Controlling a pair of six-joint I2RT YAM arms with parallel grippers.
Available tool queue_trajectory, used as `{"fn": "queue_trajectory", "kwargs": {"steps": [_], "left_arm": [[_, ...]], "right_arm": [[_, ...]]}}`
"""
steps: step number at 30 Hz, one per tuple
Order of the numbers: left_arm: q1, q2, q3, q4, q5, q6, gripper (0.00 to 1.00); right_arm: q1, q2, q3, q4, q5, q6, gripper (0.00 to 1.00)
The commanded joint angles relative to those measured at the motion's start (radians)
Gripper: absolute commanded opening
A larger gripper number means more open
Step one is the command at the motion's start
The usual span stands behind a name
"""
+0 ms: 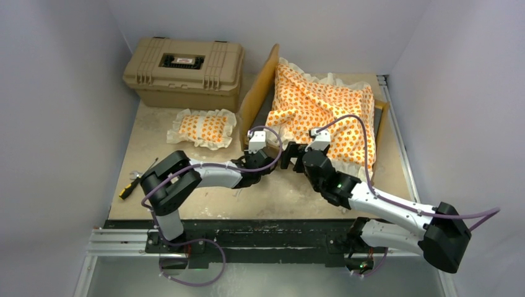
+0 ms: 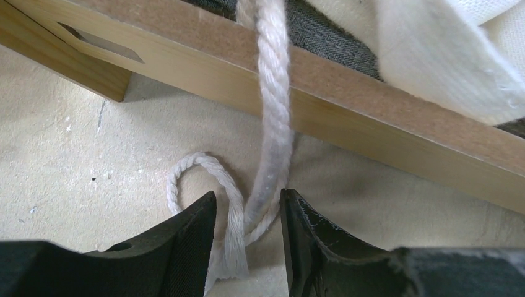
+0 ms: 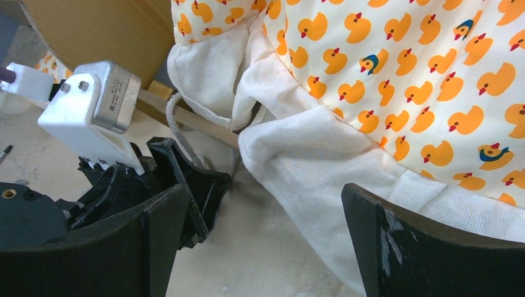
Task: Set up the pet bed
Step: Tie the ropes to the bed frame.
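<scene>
The pet bed's light-wood frame (image 1: pixel 260 93) stands at the back right. Its duck-patterned mattress cushion (image 1: pixel 322 105) lies crumpled on it, the white ruffle (image 3: pixel 309 161) spilling over the near rail. The matching pillow (image 1: pixel 204 128) lies on the table to the frame's left. A white rope (image 2: pixel 272 124) hangs over the frame's rail (image 2: pixel 371 124) and loops on the table. My left gripper (image 2: pixel 247 198) stands open low over the table, the rope's frayed end lying loose between its fingers. My right gripper (image 3: pixel 263 192) is wide open beside it, over bare table at the ruffle's edge, holding nothing.
A tan plastic hard case (image 1: pixel 184 71) sits at the back left. A yellow-handled screwdriver (image 1: pixel 130 185) lies near the table's left front edge. The two grippers (image 1: pixel 274 156) (image 1: pixel 296 156) are close together in front of the frame's near corner.
</scene>
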Motion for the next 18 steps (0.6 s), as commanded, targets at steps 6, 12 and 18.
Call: {"fn": "queue_trajectory", "kwargs": {"steps": [6,12,18], "left_arm": [[-0.004,0.036,0.052,0.064,-0.034,0.039,0.34],[-0.004,0.021,0.029,0.085,-0.031,0.083,0.30],[0.002,-0.006,0.021,0.111,0.038,0.169,0.19]], "right_arm": [[-0.007,-0.034,-0.015,0.013,0.007,0.013,0.99],[-0.008,-0.039,-0.018,0.022,-0.003,0.004,0.99],[-0.008,-0.044,-0.018,0.028,-0.019,-0.004,0.99]]}}
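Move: The rope hanging over the bed frame's rail is right at my half-open left fingers, about 1 cm ahead and 1 cm right, level with the tips. That rail crosses some 4 cm straight ahead, its leg stands about 5 cm ahead and 6 cm left, and the bedding's white frill is roughly 7 cm ahead, 6 cm right and 2 cm up. From my right hand the rope lies about 8 cm left, 3 cm ahead and 13 cm down. I ease my left hand about 1 cm forward and nearly as far right, staying low in front of the rail, with only a few degrees of turn. As I go, I close its fingers to roughly half their starting gap, bringing the two tips in on the rope from either side to pinch it. ##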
